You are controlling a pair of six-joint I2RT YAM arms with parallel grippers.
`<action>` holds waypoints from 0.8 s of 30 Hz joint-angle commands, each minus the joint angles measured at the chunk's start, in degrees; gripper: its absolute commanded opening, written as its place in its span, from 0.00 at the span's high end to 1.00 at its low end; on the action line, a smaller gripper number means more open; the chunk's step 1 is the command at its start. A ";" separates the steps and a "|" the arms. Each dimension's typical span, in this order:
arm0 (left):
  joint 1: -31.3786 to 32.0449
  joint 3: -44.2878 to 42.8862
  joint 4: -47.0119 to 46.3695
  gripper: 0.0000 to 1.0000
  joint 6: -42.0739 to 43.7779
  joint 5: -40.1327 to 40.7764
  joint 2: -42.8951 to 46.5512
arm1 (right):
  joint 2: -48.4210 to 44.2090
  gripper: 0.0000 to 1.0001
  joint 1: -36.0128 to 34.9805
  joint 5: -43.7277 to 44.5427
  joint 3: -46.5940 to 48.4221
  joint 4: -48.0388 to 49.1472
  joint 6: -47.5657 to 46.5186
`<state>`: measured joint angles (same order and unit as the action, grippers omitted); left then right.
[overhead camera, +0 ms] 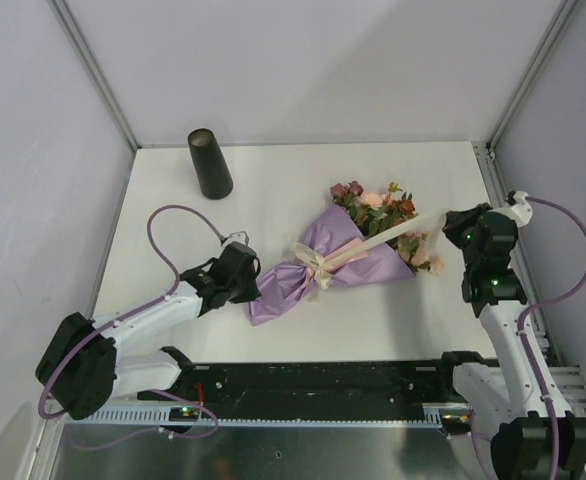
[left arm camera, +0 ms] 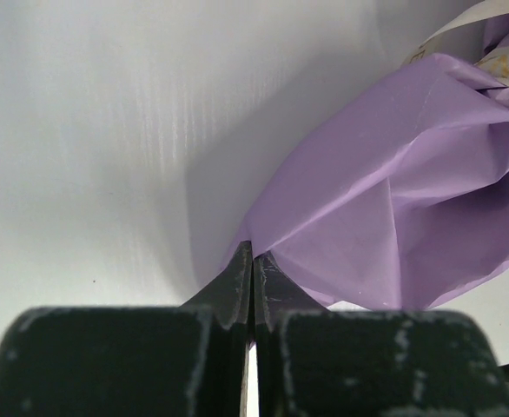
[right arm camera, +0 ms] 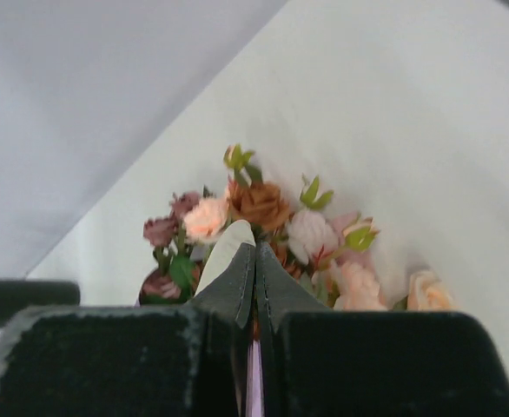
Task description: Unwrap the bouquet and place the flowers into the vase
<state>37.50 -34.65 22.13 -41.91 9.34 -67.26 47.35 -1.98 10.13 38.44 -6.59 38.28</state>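
Note:
The bouquet [overhead camera: 333, 262] lies on its side mid-table, with lilac wrapping paper [left arm camera: 393, 200] and a cream ribbon knot [overhead camera: 316, 264]. The flowers [overhead camera: 378, 205] stick out of its upper right end, shown as pink, peach and dark-red heads [right arm camera: 263, 204]. My left gripper [overhead camera: 256, 282] is shut on the paper's lower left tail, fingertips [left arm camera: 253, 254] pinching the lilac edge. My right gripper [overhead camera: 449, 224] is shut on a cream ribbon tail [overhead camera: 393, 236] that stretches taut from the knot; the ribbon [right arm camera: 230, 243] shows at the fingertips. The black vase [overhead camera: 210, 163] stands upright at the back left, away from both grippers.
Grey walls and metal frame posts [overhead camera: 93, 70] close in the white table on three sides. A black rail [overhead camera: 313, 385] runs along the near edge between the arm bases. A purple cable [overhead camera: 168, 215] loops over the table behind the left arm.

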 commanded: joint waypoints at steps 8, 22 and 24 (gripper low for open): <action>-0.15 0.94 0.72 1.00 -3.73 4.65 0.73 | 5.56 1.00 9.15 -6.80 15.54 -1.78 -0.89; -0.17 0.84 0.65 1.00 -5.11 6.57 1.77 | 21.65 1.00 9.10 -15.55 43.41 -5.99 -6.72; -0.13 0.82 0.53 1.00 -5.64 6.59 1.58 | 23.91 1.00 8.11 -18.14 46.91 -6.93 -7.17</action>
<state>37.47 -34.15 22.96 -45.15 12.99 -66.52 68.25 6.92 -3.11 77.91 -13.19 32.99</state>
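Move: The right hand already pinches the end of the cream ribbon. The bow it pulls against lies about 26 cm to its left, 3 cm back and some 20 cm below. The flower heads are roughly 12 cm left and 8 cm ahead of this hand, and the purple wrapping's middle is about 21 cm left and 3 cm ahead, both far below. From the left hand, shut on the wrapping's tail, the bow is about 7 cm ahead and 13 cm right. Upward and away from the bow, after a short sweep of some 4 cm to the right, the right hand climbs about 18 cm while reaching 7 cm forward, tipping its fingers up about 10 degrees. Its shut fingers keep their pinch and draw out the ribbon; the left hand keeps the wrapping's tail held, easing only about a centimetre left. ##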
